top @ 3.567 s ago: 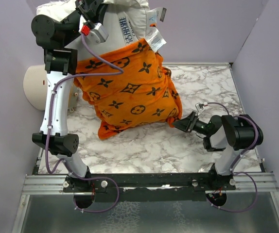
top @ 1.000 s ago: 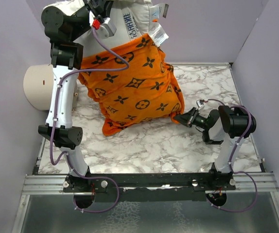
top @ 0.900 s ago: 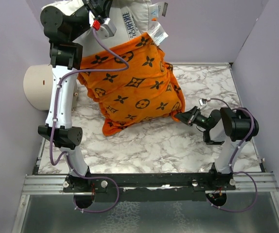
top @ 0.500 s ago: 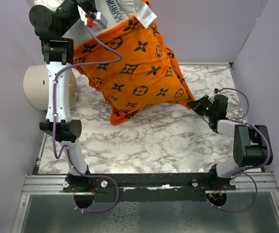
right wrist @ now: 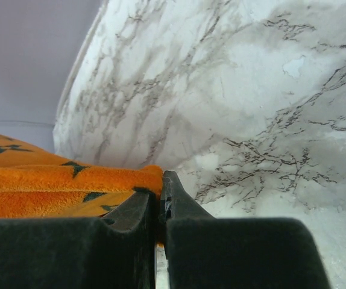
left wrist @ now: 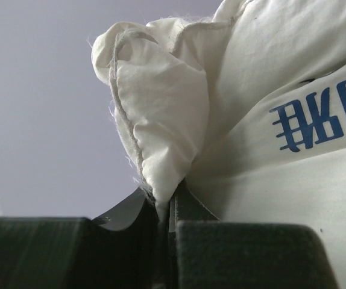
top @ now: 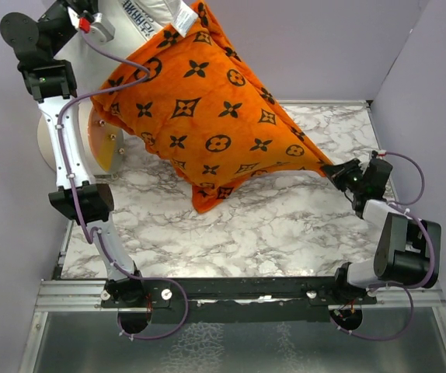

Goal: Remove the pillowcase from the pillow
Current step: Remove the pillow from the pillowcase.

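Note:
The orange pillowcase (top: 207, 109) with black flower motifs hangs stretched from the top left down to the right over the marble table. Its lower right corner (right wrist: 70, 186) is pinched in my right gripper (top: 338, 172), which is shut on it. The white pillow (top: 149, 14) pokes out of the pillowcase's upper end at the top edge of the top view. In the left wrist view my left gripper (left wrist: 166, 205) is shut on a bunched white corner of the pillow (left wrist: 161, 114), held high; blue print shows on the pillow's side (left wrist: 317, 114).
A cream cylinder (top: 99, 144) lies at the table's left edge, partly behind the left arm and the hanging fabric. Purple walls close in the left, back and right. The marble table (top: 246, 225) has a metal rail along its near edge.
The left arm has moved the pillow to the left, mostly out of frame. The right gripper has pulled the pillowcase corner to the right, and the cover is now stretched out longer.

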Robot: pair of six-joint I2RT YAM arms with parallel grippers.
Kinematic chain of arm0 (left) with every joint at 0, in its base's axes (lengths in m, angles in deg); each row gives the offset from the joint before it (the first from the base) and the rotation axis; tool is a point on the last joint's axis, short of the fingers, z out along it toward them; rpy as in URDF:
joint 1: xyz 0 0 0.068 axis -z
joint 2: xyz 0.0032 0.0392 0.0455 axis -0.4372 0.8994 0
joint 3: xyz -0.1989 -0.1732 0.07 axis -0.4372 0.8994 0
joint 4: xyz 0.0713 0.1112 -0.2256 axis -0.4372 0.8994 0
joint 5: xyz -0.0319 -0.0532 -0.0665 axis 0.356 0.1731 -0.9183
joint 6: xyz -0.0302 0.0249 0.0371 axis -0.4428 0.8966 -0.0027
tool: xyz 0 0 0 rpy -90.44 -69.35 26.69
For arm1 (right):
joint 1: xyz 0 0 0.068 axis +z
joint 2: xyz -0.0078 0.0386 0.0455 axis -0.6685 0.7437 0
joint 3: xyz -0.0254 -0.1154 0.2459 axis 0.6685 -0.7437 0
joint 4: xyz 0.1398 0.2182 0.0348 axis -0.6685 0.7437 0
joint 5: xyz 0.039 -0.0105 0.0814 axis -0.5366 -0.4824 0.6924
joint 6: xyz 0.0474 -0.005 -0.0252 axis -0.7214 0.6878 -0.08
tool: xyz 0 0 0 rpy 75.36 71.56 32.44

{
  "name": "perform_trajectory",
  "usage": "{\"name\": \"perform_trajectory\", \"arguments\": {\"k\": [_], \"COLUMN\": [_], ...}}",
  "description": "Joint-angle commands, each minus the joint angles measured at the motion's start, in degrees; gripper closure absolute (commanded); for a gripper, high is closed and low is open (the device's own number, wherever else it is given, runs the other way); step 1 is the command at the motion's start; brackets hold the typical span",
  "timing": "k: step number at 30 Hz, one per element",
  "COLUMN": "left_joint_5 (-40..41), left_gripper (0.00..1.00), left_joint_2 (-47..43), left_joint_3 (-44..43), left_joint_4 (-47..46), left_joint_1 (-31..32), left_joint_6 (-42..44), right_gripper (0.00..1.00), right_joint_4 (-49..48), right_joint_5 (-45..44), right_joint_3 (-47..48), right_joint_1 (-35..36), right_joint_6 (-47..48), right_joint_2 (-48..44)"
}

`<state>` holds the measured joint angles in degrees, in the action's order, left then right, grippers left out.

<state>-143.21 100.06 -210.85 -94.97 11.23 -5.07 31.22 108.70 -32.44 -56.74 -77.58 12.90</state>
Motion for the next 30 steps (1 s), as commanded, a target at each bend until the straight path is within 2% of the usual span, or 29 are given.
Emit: {"name": "perform_trajectory", "arguments": {"k": [1, 9, 12, 13, 15, 16, 20, 25, 30], "left_joint_5": [25.52, 24.26, 25.00, 24.75, 22.69, 22.01, 20.77, 25.04, 26.74], "left_gripper": [1.00, 1.00, 1.00, 1.00, 1.00, 1.00, 1.00, 1.00, 1.00], "left_joint_2": [-6.76, -6.81, -7.56, -8.37, -11.08, -12.73, -16.75, -16.68, -17.51], "left_joint_3": [-4.81, -4.18, -3.43, -2.49, 1.16, 3.43, 8.90, 9.57, 12.91], "left_joint_4": [-28.46, -28.98, -28.03, -27.58, -26.01, -24.11, -11.21, 0.08, 2.72], "left_joint_1": [-11.15, -11.84, -11.86, -11.80, -10.27, -8.15, 1.67, 8.96, 11.97], "left_joint_6": [3.49, 2.79, -1.70, -5.04, -9.07, -8.79, 3.40, 15.47, 19.57], "right_gripper": [0.99, 0.99, 0.99, 0.92, 0.65, 0.57, 0.33, 0.29, 0.28], "right_joint_4": [13.42, 14.51, 10.56, 9.07, 11.21, 12.22, 12.48, 17.16, 17.41], "right_joint_5": [-14.71, -18.12, -13.37, -11.04, -10.84, -12.52, -17.91, -22.26, -28.29], "right_joint_3": [-5.23, -7.97, -7.69, -7.17, -1.89, -0.15, 2.91, 6.99, 4.69], "right_joint_1": [-10.55, -15.03, -14.63, -13.17, -7.62, -4.47, 2.02, 8.16, 19.12], "right_joint_6": [0.62, -0.04, 2.13, 2.94, 6.09, 7.66, 8.70, 12.38, 12.55], "right_joint_2": [0.47, -2.14, -2.74, -2.34, -1.78, -2.36, -7.58, -11.60, -17.45]}}
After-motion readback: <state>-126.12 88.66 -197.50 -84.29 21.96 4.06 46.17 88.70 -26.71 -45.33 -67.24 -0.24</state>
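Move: The pillowcase's stretched corner is already in the right fingers; its bulk lies about 37 cm to that hand's left, roughly 3 cm ahead and 20 cm above. The left hand, high up, still pinches a corner of the pillow, whose middle is some 12 cm to its right, 2 cm back and 18 cm below. From the left hand, the white drum stands about 13 cm left, 9 cm back and 57 cm down. Right hand drags the pillowcase corner about 4 cm right and back, opens, rises; left, gripping pillow, ends farther right. ##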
